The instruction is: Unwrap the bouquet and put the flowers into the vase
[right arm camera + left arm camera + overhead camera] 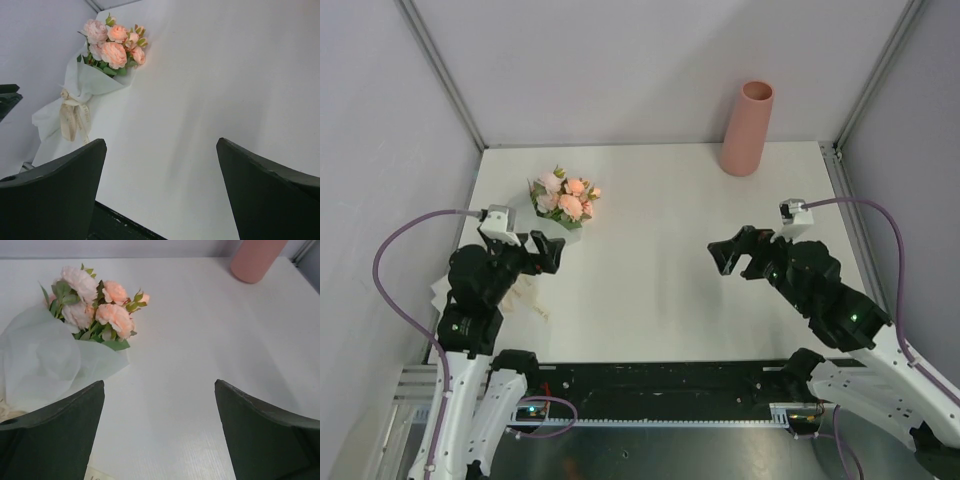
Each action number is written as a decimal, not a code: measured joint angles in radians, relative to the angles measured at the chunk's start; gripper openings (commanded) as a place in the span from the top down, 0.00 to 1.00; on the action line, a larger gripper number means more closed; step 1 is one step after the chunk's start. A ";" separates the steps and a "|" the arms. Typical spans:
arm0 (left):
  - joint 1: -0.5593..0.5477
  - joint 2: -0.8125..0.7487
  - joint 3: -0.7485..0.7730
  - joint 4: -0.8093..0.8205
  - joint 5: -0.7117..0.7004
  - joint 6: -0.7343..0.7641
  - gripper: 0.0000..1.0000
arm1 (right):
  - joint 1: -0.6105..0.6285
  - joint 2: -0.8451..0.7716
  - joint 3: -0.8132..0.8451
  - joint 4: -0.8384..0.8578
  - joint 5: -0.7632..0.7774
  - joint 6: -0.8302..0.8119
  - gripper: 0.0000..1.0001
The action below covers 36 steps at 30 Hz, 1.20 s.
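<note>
The bouquet [565,200] lies on the white table at the far left, its pink and peach flowers [100,305] pointing away from the arms. It is still wrapped in a white paper cone [85,85] tied with a cream ribbon [74,117]. My left gripper [552,252] hovers open just near of the blooms and over the wrapped stem end, with nothing between its fingers [160,385]. The salmon-pink vase [748,128] stands upright at the far right and also shows at the top in the left wrist view [257,257]. Mid-right, my right gripper [720,257] is open and empty, facing left toward the bouquet [161,142].
Grey walls and metal frame posts [440,70] close in the table on three sides. A black rail [650,385] runs along the near edge between the arm bases. Purple cables [395,245] loop beside each arm.
</note>
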 measured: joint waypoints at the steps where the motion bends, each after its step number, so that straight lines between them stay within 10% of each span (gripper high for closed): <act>1: 0.000 0.003 -0.006 0.002 -0.008 0.013 0.08 | 0.000 -0.008 0.000 0.000 0.000 0.000 0.01; 10: -0.047 0.110 -0.029 -0.004 -0.160 0.212 0.08 | 0.000 -0.089 -0.009 -0.002 -0.001 -0.039 0.01; 28: -0.053 0.809 0.200 -0.019 -0.494 0.552 0.13 | 0.000 -0.208 -0.048 0.027 -0.088 -0.095 0.01; 36: -0.055 0.954 0.238 -0.016 -0.556 0.600 0.72 | -0.001 -0.231 -0.048 0.031 -0.093 -0.109 0.01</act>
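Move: The edge of the bouquet's paper wrap lies about 12 cm ahead of the left hand, 9 cm to its left and some 18 cm below. The flower heads are roughly 22 cm ahead and 3 cm left of that hand, the ribbon bow some 5 cm ahead and 11 cm left, both about 20 cm down. From the right hand the wrap edge is roughly 15 cm ahead, 40 cm left and 21 cm below. The left hand swoops down some 17 cm while reaching forward and left about 10 cm each way, rolling its left side up and tipping the fingers down towards the wrap behind the flower heads; only at the end do the wide-open fingers close to about half, their tips coming in on either side of a fold of the paper. Meanwhile the empty right hand, still open, backs away and rises about 4 cm each way, tipping its fingers up a little. ##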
